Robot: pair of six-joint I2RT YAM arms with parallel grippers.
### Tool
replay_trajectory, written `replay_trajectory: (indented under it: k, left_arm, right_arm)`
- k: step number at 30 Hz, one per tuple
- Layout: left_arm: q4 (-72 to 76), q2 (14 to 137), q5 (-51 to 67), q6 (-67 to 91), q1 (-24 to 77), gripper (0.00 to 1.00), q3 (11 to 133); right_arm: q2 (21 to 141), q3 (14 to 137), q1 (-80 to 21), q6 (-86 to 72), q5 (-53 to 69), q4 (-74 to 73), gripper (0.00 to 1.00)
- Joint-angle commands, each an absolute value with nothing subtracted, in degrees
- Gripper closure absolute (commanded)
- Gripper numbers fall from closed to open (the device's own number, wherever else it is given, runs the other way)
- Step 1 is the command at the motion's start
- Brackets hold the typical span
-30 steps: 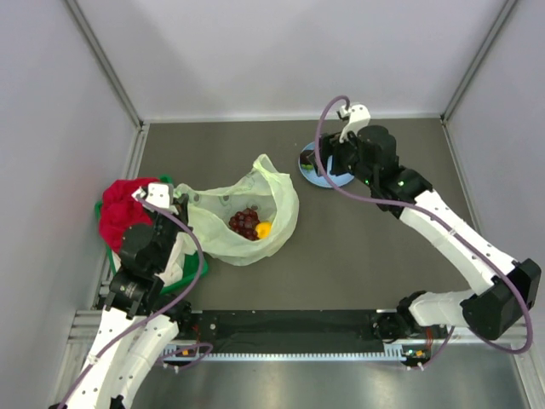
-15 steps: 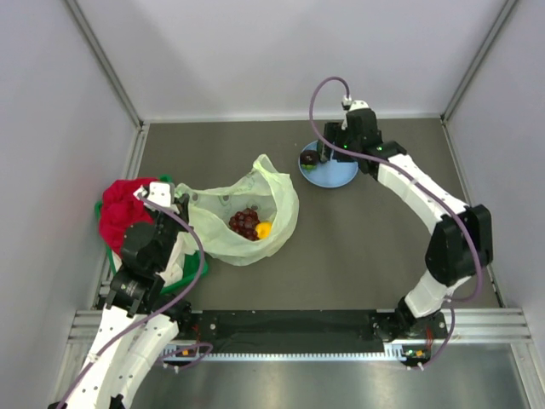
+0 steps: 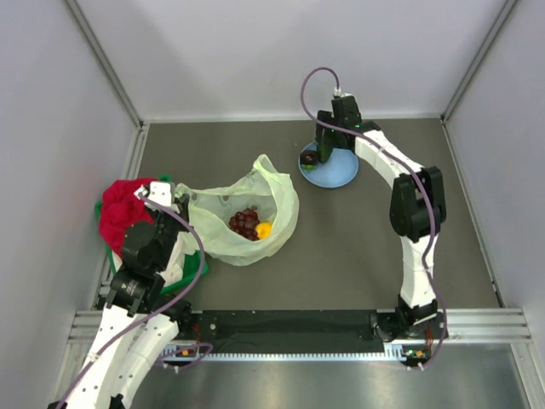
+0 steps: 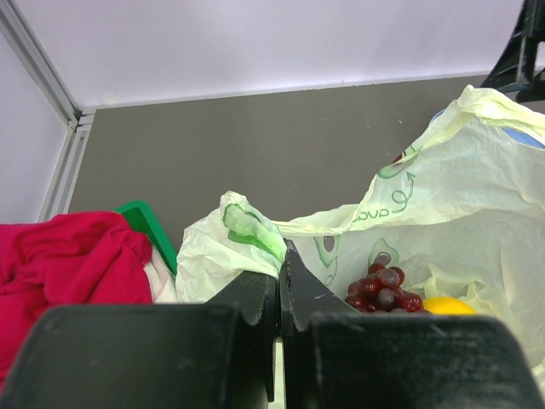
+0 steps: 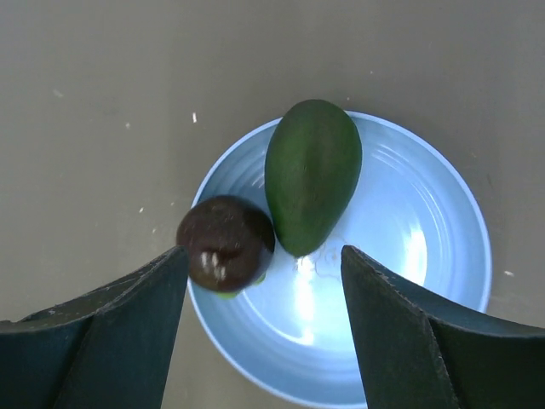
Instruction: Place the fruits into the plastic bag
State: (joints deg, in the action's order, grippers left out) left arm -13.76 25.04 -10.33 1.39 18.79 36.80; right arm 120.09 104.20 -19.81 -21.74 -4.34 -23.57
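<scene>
The pale yellow-green plastic bag [image 3: 247, 217] lies open at centre left, with a dark red grape bunch [image 3: 243, 223] and an orange-yellow citrus [image 3: 264, 229] inside. My left gripper [image 4: 279, 260] is shut on the bag's [image 4: 443, 196] near-left rim, holding it up; grapes [image 4: 381, 288] and citrus [image 4: 449, 305] show beside the fingers. On the blue plate [image 5: 426, 256] lie a green avocado-like fruit [image 5: 312, 175] and a small dark fruit [image 5: 225, 243]. My right gripper [image 5: 264, 260] hangs open above the plate [image 3: 342, 173], jaws wide either side of the two fruits, touching neither. The dark fruit [image 3: 312, 158] sits at the plate's left edge.
A green bin [image 3: 194, 266] holding a red cloth [image 3: 123, 209] and white cloth stands at the left, beside my left arm. The grey walls close in on the back, left and right. A black rail runs along the near edge [image 3: 289, 328].
My right arm has lowered its gripper towards the plate, turning it on the way. The left gripper and bag have not moved.
</scene>
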Motion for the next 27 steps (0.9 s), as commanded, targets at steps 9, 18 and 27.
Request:
replay_trajectory:
  k: [9, 18, 27]
  left_arm:
    - [-11.3, 25.4, -11.1, 1.4, 18.5, 1.00, 37.3]
    - [-11.4, 25.5, -11.3, 1.3, 18.5, 1.00, 37.2]
    - [-11.4, 25.3, -11.3, 1.3, 18.5, 1.00, 37.2]
  right_arm:
    - [130.7, 113.6, -17.9, -25.0, -7.4, -24.3, 0.28]
    - [134.2, 114.0, -17.8, -25.6, -9.0, -22.3, 0.28]
    - [137.7, 116.2, -17.8, -26.6, -10.0, -21.4, 0.28]
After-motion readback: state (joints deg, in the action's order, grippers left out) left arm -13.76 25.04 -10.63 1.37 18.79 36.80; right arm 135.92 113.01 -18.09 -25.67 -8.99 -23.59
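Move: The avocado is some 5 cm ahead of the open right hand, about 2 cm to its right and roughly 11 cm below. The round dark fruit beside it lies level with that hand, some 3 cm to its left and 12 cm below; the middle of the blue plate is about 1 cm back, 3 cm to the right and 14 cm below. From the left hand, the avocado is about 34 cm ahead, 35 cm to the right and 25 cm lower. The right hand sinks about 10 cm onto the avocado at the plate's far side, easing some 4 cm forward and a little to the right, its fingers staying wide open so that they come down on either side of the fruit. On the way the wrist tips slightly farther down and turns a little clockwise, under 10 degrees each; the descent stops before a last small creep forward, with the avocado between the fingertips and not yet pinched. ##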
